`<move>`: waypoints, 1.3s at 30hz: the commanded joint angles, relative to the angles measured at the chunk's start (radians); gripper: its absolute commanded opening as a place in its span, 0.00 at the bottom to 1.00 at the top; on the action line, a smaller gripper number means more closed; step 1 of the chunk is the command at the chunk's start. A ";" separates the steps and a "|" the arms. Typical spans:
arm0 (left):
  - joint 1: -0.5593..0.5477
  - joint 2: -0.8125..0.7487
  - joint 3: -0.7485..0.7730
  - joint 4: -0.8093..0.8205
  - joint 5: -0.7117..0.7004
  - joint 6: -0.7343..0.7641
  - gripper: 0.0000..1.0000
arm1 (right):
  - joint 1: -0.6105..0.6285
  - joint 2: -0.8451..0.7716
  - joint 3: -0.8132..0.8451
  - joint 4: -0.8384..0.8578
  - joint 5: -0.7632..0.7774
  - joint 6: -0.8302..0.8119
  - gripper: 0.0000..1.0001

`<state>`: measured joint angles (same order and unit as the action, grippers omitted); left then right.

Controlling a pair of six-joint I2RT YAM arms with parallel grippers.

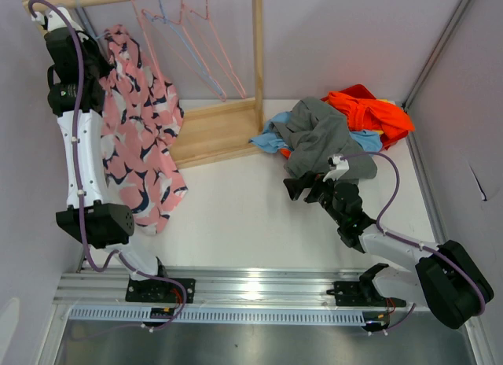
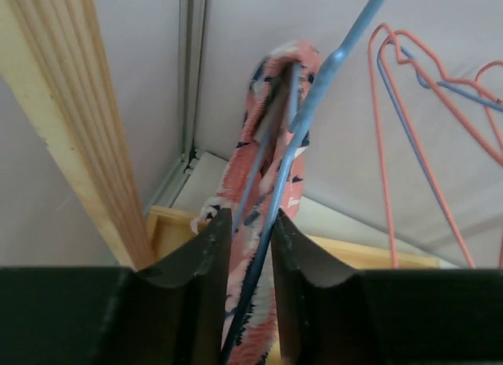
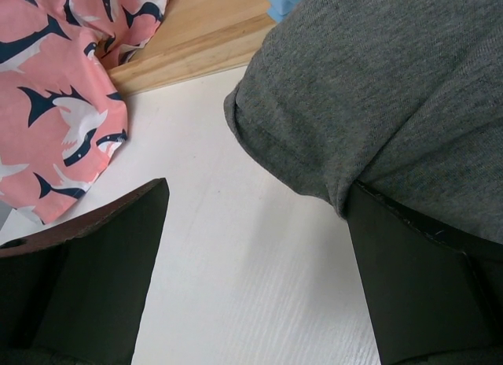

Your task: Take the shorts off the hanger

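The pink shorts with dark shark prints hang from a blue wire hanger at the left end of the wooden rail. In the left wrist view the shorts drape over that wire. My left gripper is closing on the wire, with the fabric beyond the fingers. From above, the left gripper is raised beside the top of the shorts. My right gripper rests low over the table, open and empty. In its wrist view the right gripper has a grey garment against its right finger.
Several empty pink and blue hangers hang on the wooden rack, whose base lies on the table. A pile of grey, orange and blue clothes sits at the back right. A wooden post stands just left of my left gripper.
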<state>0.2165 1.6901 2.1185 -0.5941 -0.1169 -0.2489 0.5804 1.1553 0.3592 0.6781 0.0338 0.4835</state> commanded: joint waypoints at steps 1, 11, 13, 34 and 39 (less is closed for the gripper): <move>0.009 0.008 0.057 0.011 0.010 -0.010 0.20 | -0.004 -0.019 -0.006 0.060 -0.023 0.024 0.99; -0.057 0.091 0.402 -0.071 -0.023 -0.006 0.00 | -0.004 -0.009 -0.002 0.060 -0.023 0.021 0.99; -0.089 0.112 0.446 -0.057 -0.024 -0.010 0.00 | -0.004 -0.011 -0.003 0.061 -0.022 0.021 0.99; -0.255 -0.293 -0.126 0.080 -0.043 -0.079 0.00 | 0.656 0.378 1.115 -0.334 0.135 -0.407 0.99; -0.255 -0.323 -0.184 0.089 -0.035 -0.069 0.00 | 0.667 0.634 1.375 -0.371 0.112 -0.375 0.99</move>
<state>-0.0311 1.4231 1.9484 -0.5919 -0.1593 -0.3138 1.2404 1.6672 1.6135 0.3843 0.1490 0.1200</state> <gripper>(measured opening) 0.027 0.993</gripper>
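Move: Between the left hand's nearly closed fingers lies the near arm of the blue hanger. The shorts hang from its far arm, middle about 8 cm ahead, 6 cm right and 20 cm below; the wooden bar is about 12 cm ahead and 12 cm above, the empty hangers roughly 10 cm ahead and 20 cm right. From the open right hand the shorts are about 20 cm ahead, 40 cm left and 8 cm up, the grey shorts 15 cm ahead, 6 cm right and 10 cm below. Pinching the bare near arm of the blue hanger shut between its fingers, the left hand lifts it about 8 cm, carries it some 11 cm right and 7 cm back, then sinks half the lift. The right hand, waiting at first, sweeps up and left towards the shorts, about 30 cm each way and also back, fingers wide open, tipping up and turning counter-clockwise some 30 degrees each. ##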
